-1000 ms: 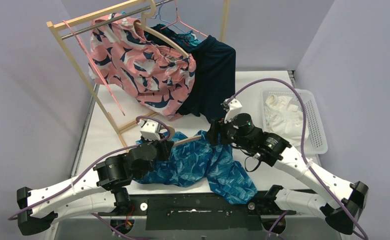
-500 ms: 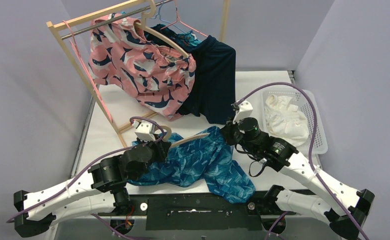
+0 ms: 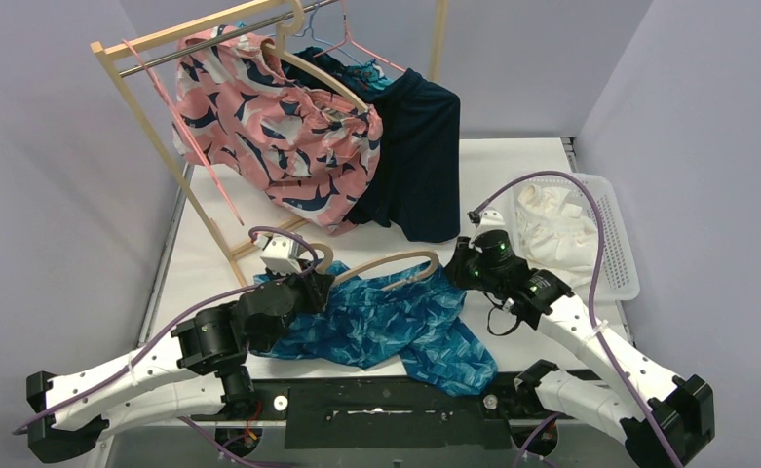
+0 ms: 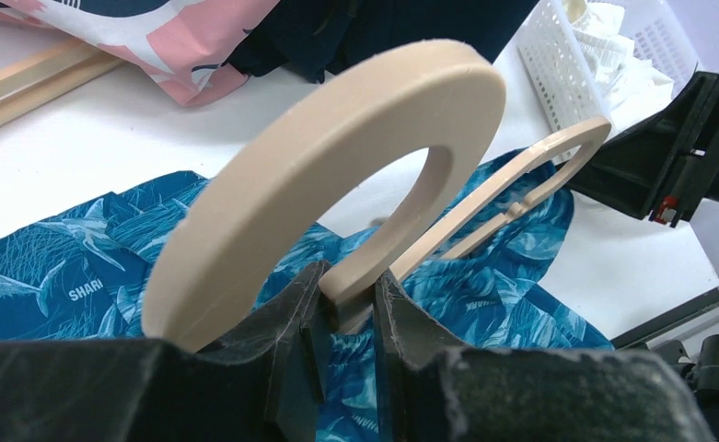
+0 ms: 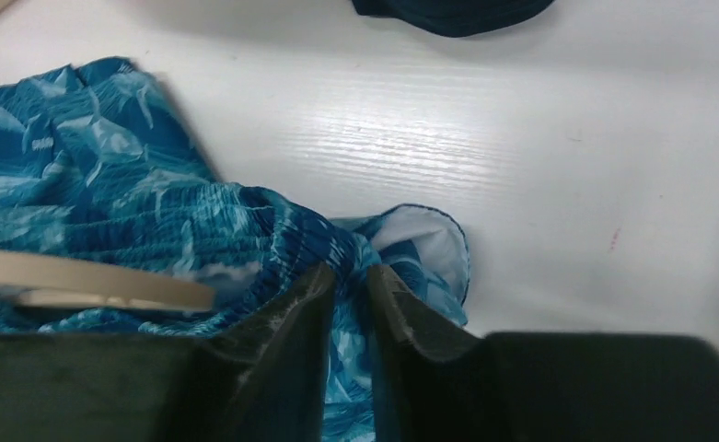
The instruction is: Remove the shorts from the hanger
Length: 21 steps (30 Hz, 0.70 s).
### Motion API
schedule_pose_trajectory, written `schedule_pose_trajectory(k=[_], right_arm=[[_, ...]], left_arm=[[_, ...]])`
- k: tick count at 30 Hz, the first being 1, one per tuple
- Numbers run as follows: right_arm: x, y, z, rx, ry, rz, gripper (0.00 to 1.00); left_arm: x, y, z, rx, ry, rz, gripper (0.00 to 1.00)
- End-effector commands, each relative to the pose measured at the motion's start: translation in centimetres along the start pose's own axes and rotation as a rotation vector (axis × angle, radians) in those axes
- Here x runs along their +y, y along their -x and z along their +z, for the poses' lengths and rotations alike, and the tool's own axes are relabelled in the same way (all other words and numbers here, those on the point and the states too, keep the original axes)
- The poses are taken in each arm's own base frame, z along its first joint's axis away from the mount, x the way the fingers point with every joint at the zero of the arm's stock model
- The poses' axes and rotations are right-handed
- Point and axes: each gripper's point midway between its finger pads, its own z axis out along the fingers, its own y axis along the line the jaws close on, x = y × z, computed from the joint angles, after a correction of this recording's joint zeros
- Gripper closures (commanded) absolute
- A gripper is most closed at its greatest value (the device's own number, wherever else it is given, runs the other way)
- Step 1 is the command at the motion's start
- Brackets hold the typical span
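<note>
The teal shark-print shorts (image 3: 386, 327) lie crumpled on the table's front middle, partly draped on a wooden hanger (image 3: 396, 258). My left gripper (image 3: 308, 283) is shut on the hanger's neck just below its hook (image 4: 337, 138); in the left wrist view the jaws pinch the wood at the left gripper (image 4: 349, 281). My right gripper (image 3: 457, 265) is at the shorts' right end. In the right wrist view the right gripper (image 5: 351, 274) is shut on the gathered waistband of the shorts (image 5: 107, 203), and the hanger's arm (image 5: 79, 284) shows at the left.
A wooden rack (image 3: 152, 127) at the back left carries pink-and-navy patterned shorts (image 3: 279, 127) and dark navy shorts (image 3: 420, 146) on hangers. A white basket (image 3: 620, 244) holding white shorts (image 3: 551, 219) stands at the right.
My right gripper closed on the shorts' waistband and drew it rightward, baring the hanger's arm. My left gripper kept its hold on the hanger and barely moved.
</note>
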Motion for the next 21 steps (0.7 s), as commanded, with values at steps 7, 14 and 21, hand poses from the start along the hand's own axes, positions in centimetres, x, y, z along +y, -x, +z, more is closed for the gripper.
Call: schedule_pose_trajectory(k=[7, 14, 21], right_arm=[[2.4, 5.8, -4.0, -0.3, 0.16, -0.041, 0.38], [7.5, 2.9, -4.9, -0.244, 0.509, -0.351, 0.31], [10.7, -0.3, -6.0, -0.064, 0.753, -0.551, 0.35]], left_arm=[[-1.5, 2.0, -0.1, -0.054, -0.04, -0.03, 1.0], [-3.8, 1.3, -1.1, -0.004, -0.224, 0.115, 1.0], [-4.2, 1.8, -2.3, -0.009, -0.291, 0.166, 1.0]])
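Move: The bare right end of the wooden hanger is about 3 cm left of my right hand, 2 cm ahead and some 5 cm above it. The blue shorts' middle lies roughly 11 cm left, 7 cm back and 5 cm below that hand; the navy shorts' hem is about 10 cm ahead and 4 cm left. From my left hand, on the hanger's neck, its right end is some 20 cm right, 4 cm ahead and 4 cm lower. My right fingers open wide and let the blue waistband go as that hand rises about 6 cm, then swings left and back while dipping slightly, turning some 35 degrees counter-clockwise to bring the hanger's right end between the open fingers. My left hand keeps its pinch on the neck and turns about 15 degrees clockwise, easing back and right. ##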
